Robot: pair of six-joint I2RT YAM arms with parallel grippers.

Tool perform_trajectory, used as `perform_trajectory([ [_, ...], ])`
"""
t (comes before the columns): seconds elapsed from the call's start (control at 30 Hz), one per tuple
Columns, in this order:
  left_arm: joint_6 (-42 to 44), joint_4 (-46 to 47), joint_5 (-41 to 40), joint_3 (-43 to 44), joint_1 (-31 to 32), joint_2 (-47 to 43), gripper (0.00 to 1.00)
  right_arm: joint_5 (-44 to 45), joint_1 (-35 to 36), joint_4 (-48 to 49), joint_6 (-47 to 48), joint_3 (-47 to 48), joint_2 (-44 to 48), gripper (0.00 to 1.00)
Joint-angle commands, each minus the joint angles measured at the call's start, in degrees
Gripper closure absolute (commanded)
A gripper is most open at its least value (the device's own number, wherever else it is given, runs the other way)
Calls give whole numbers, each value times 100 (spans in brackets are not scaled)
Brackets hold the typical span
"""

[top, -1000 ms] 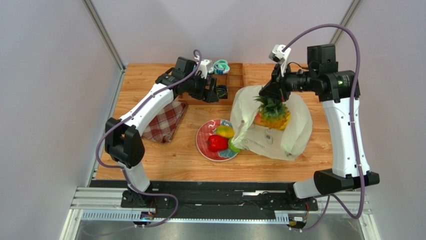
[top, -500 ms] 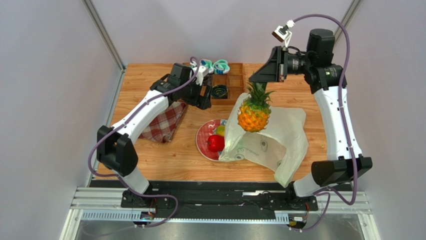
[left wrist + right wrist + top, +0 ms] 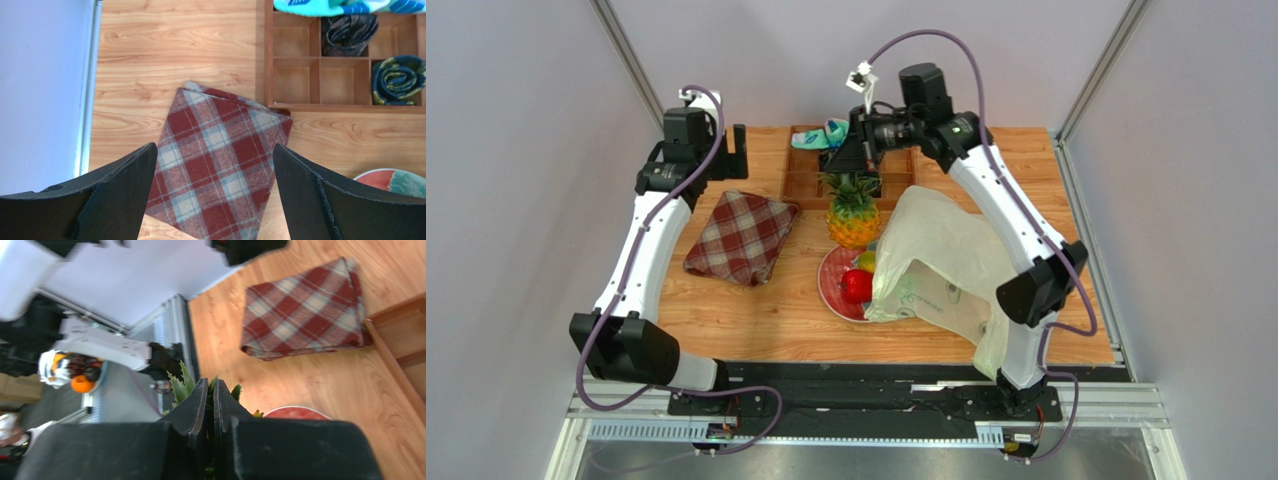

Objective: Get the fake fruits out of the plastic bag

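A pineapple [image 3: 852, 218] with a green crown [image 3: 180, 385] hangs from my right gripper [image 3: 851, 170], which is shut on the crown leaves. It is outside the plastic bag [image 3: 946, 260], above the far rim of the red plate [image 3: 829, 293]. In the right wrist view the gripper [image 3: 210, 385] pinches leaves between its nearly touching fingers. A red bell pepper [image 3: 857, 286] and a yellow mango [image 3: 866, 262] lie on the plate, partly under the slumped bag's edge. My left gripper [image 3: 734, 152] is at the far left, open and empty [image 3: 215, 150], above the plaid cloth [image 3: 220, 165].
A wooden compartment tray [image 3: 268, 75] stands at the back with teal-and-white socks [image 3: 826, 135] and dark rolled socks [image 3: 397, 80] in it. The plaid cloth [image 3: 741, 235] lies left of the plate. The bag covers the table's right middle.
My right arm swung left, carrying the pineapple out of the bag to the plate's far edge. The bag slumped. My left arm pulled back to the far left corner.
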State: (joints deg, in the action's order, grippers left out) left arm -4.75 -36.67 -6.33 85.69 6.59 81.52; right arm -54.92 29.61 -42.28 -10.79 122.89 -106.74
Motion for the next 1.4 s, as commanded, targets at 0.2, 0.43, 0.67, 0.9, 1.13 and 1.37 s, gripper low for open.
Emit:
perform_trajectory([
  [0.2, 352, 36, 1038, -798, -44, -1032, 7, 2336, 590, 2303, 1483, -2005, 22, 100],
  [0.43, 467, -121, 1081, -782, -61, -945, 7, 2433, 643, 3040, 1114, -2112, -751, 100],
  [0.67, 247, -122, 1432, -598, -61, -602, 7, 2538, 652, 3086, 1061, -2260, -928, 100],
  [0.9, 62, -34, 1643, -536, -61, -409, 8, 2767, 643, 2954, 1413, -2832, -471, 100],
  [1.13, -52, 45, 1740, -501, -61, -338, 8, 2635, 643, 2734, 1439, -3201, -32, 100],
  [1.37, -61, 89, 1740, -624, -61, -461, 8, 2591, 669, 2664, 1474, -3579, 136, 100],
])
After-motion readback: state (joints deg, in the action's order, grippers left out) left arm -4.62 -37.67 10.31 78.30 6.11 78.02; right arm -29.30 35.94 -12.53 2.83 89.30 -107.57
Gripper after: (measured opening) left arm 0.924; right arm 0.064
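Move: The right hand, with the pineapple held by its leaves, is high over the plate: the plate's middle lies about 37 cm below, 2 cm back and 5 cm to the right. On it, the red pepper is some 5 cm back and 4 cm right of the hand, the yellow fruit 1 cm ahead and 6 cm right. The plastic bag's middle is about 22 cm right and 2 cm back. From the left hand, the plate is roughly 30 cm right, 13 cm back and 27 cm down. Down towards the plate goes the right hand, about 19 cm and mostly in one quick drop, drifting forward and a little left before easing back some 3 cm; its fingers tip further down, roll slightly, and stay shut on the pineapple's leaves. The empty left hand, open, draws back about 5 cm, then sinks and shifts right above the folded cloth, turning slightly clockwise. ##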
